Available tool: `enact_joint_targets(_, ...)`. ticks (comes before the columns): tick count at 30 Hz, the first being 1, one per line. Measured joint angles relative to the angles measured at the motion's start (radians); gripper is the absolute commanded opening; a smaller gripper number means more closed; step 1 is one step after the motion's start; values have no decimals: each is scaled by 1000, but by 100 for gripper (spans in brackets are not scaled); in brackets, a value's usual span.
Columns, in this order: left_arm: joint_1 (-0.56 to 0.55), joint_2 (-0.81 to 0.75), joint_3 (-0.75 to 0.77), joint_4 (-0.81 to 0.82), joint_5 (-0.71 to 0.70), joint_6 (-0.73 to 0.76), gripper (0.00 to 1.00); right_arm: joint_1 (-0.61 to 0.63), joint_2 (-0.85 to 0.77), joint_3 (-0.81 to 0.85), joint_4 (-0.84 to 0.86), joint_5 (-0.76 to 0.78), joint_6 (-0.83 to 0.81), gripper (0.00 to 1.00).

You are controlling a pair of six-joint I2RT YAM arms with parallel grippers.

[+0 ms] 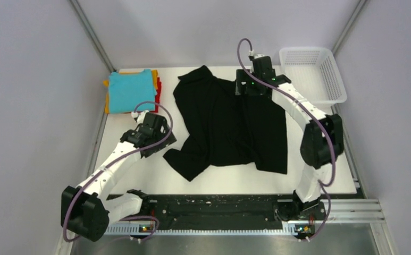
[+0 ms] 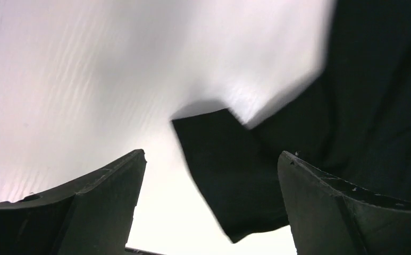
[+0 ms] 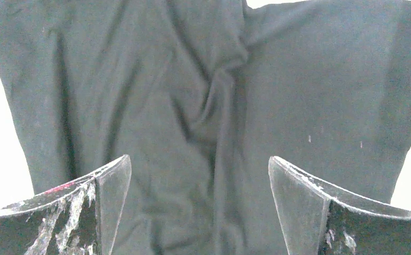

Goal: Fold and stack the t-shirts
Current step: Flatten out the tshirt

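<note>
A large black t-shirt (image 1: 229,125) lies spread and wrinkled in the middle of the white table (image 1: 139,172). A folded stack sits at the back left: a teal t-shirt (image 1: 130,90) on top, with orange-yellow (image 1: 107,98) and red (image 1: 158,87) edges showing beneath. My left gripper (image 1: 163,139) hovers open by the black shirt's near-left sleeve. In the left wrist view that sleeve (image 2: 229,180) lies below and between the spread fingers (image 2: 107,191). My right gripper (image 1: 245,87) stands open above the shirt's far edge, with wrinkled black cloth (image 3: 203,79) under its fingers (image 3: 299,196).
A white plastic mesh basket (image 1: 333,79) stands at the back right corner of the table. Grey walls close in on both sides. The arm bases and a black rail (image 1: 214,210) run along the near edge.
</note>
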Motion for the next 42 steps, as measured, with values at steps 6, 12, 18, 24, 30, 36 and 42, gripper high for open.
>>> enact_joint_targets(6, 68, -56, -157, -10, 104, 35, 83, 31, -329, -382, 55, 40, 84, 99)
enact_joint_targets(12, 102, 7, -200, 37, 185, 98, 69, 33, -521, -601, 52, 87, 159, 99)
enact_joint_targets(18, 114, 132, -204, 83, 233, 147, 69, 33, -604, -665, 50, 129, 210, 99)
enact_joint_targets(24, 124, 179, -195, 137, 254, 166, 66, 33, -626, -695, 45, 141, 240, 99)
enact_joint_targets(30, 134, 253, -147, 179, 287, 178, 48, 33, -626, -697, 29, 153, 253, 99)
enact_joint_targets(36, 136, 278, -143, 224, 325, 192, 6, 33, -631, -712, 20, 169, 264, 99)
enact_joint_targets(42, 135, 252, -168, 231, 332, 196, 0, 33, -649, -748, 9, 182, 288, 99)
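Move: The t-shirt's near-left sleeve corner lies almost beneath the open left hand, about 2 cm back, 1 cm to its left and 10 cm below. The cuff's other corner is some 15 cm back and 11 cm to the right of that hand. The folded stack lies about 31 cm ahead and 19 cm left of it. From the right hand, the sleeve corner is roughly 28 cm back, 36 cm left and 14 cm below. The sleeve corner is pinched by the left hand, which sinks about 10 cm, first drawing back some 5 cm with the fingers half closing and tipping steeper, then edging forward and a little right along the table before they shut. The right hand, still open and above the shirt, draws back about 17 cm and drifts right, turning clockwise. ##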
